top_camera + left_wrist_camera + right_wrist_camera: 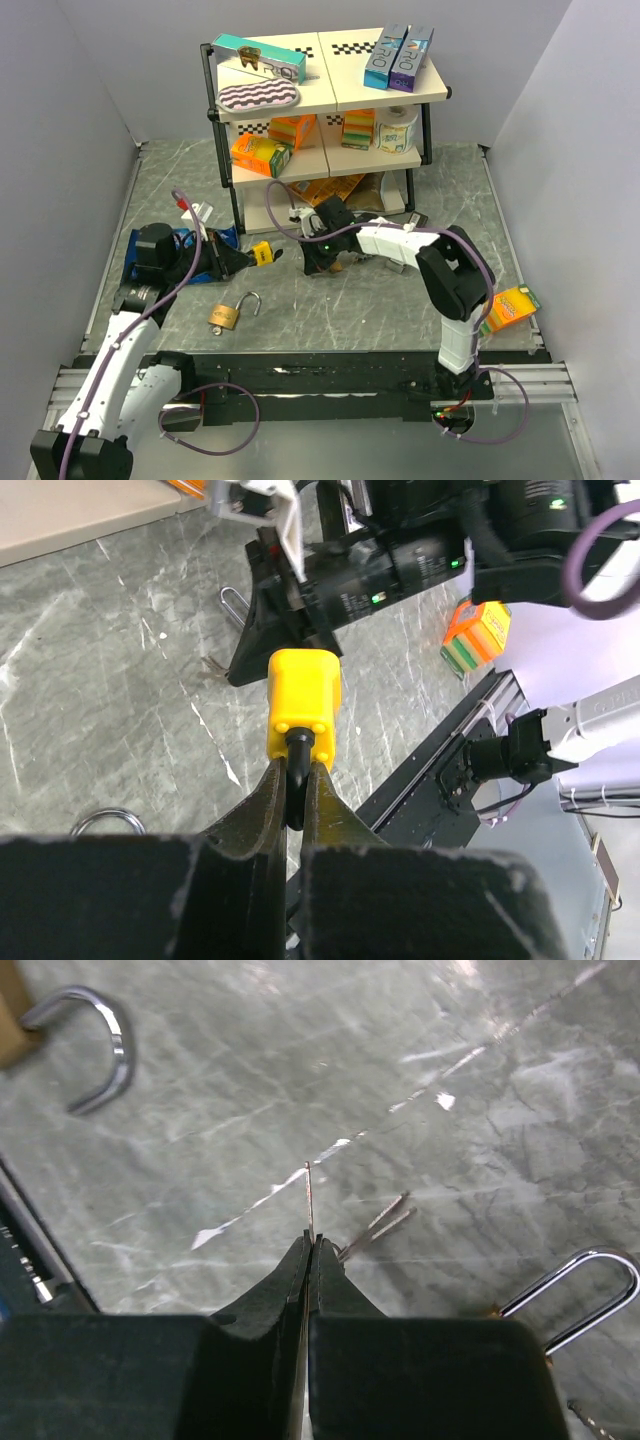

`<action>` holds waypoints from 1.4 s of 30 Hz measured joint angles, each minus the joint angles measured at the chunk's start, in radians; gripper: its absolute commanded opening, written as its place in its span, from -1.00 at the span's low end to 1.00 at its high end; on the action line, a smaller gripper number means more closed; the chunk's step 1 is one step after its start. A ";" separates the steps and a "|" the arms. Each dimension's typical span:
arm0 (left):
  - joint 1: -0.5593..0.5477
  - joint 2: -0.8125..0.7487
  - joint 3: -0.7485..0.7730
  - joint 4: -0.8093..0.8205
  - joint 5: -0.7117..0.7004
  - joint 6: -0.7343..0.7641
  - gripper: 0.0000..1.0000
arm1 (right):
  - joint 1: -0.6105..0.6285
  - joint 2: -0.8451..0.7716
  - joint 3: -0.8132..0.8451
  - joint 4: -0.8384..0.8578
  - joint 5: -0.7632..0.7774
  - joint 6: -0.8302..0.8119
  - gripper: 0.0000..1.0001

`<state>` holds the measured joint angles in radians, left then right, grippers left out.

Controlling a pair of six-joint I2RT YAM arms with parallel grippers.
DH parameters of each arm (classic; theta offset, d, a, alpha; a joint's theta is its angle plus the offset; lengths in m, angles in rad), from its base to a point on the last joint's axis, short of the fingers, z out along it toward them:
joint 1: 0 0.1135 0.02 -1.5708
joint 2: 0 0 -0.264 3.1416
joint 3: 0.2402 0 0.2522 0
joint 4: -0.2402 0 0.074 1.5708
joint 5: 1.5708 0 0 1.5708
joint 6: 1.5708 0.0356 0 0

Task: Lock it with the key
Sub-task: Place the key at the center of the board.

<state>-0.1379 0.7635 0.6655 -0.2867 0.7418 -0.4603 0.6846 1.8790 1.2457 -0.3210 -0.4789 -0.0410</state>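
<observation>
My left gripper (243,262) is shut on the black shackle of a yellow padlock (262,253) and holds it well above the table, body pointing right; the padlock fills the middle of the left wrist view (303,700). My right gripper (318,262) faces it a short way to the right, shut on a thin key (309,1195) seen edge-on, with spare keys (385,1222) hanging beside the jaws. The key tip and the yellow padlock are apart. A brass padlock (228,315) with an open shackle lies on the table in front of both.
A shelf rack (325,95) with boxes stands behind. A second shackle (585,1285) lies under the right gripper. An orange and green box (510,308) sits at the right. Blue items (215,240) lie by the left arm.
</observation>
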 measured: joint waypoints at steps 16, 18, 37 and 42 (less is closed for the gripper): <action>0.006 -0.011 0.000 -0.011 -0.006 -0.008 -0.98 | -0.039 0.059 0.037 -0.005 0.050 -0.011 -0.75; 0.006 -0.009 -0.002 -0.011 -0.006 -0.008 -0.98 | -0.042 0.063 0.046 -0.007 0.053 -0.016 -0.63; 0.009 0.013 -0.004 -0.031 0.192 0.059 -0.98 | -0.044 -0.228 -0.011 -0.079 -0.092 -0.102 0.66; 0.008 0.023 -0.003 -0.005 0.351 0.079 -0.98 | -0.044 -0.489 -0.122 -0.092 -0.167 -0.232 0.79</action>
<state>-0.1295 0.7868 0.6628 -0.2913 1.0927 -0.3817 0.6407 1.3895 1.1240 -0.4133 -0.6464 -0.2726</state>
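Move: The right hand already holds the key low over the table; the bare centre spot for it is about 3 cm ahead, 1 cm right and 3 cm below. The small brass padlock lies some 4 cm ahead and 7 cm right, the big brass padlock about 17 cm left and 10 cm back, both about 4 cm below. From the left hand, the centre spot is roughly 10 cm ahead, 14 cm right and 19 cm below. Forward about 3 cm and slightly down, the right hand takes the key to the clear patch beside the small brass padlock, opens its fingers there to let the key go, then climbs about 15 cm while drawing back, opening wider and tipping its fingers up. Late on, the left hand, still gripping the yellow padlock, swings back about 5 cm and somewhat right, turning some 20 degrees clockwise. ##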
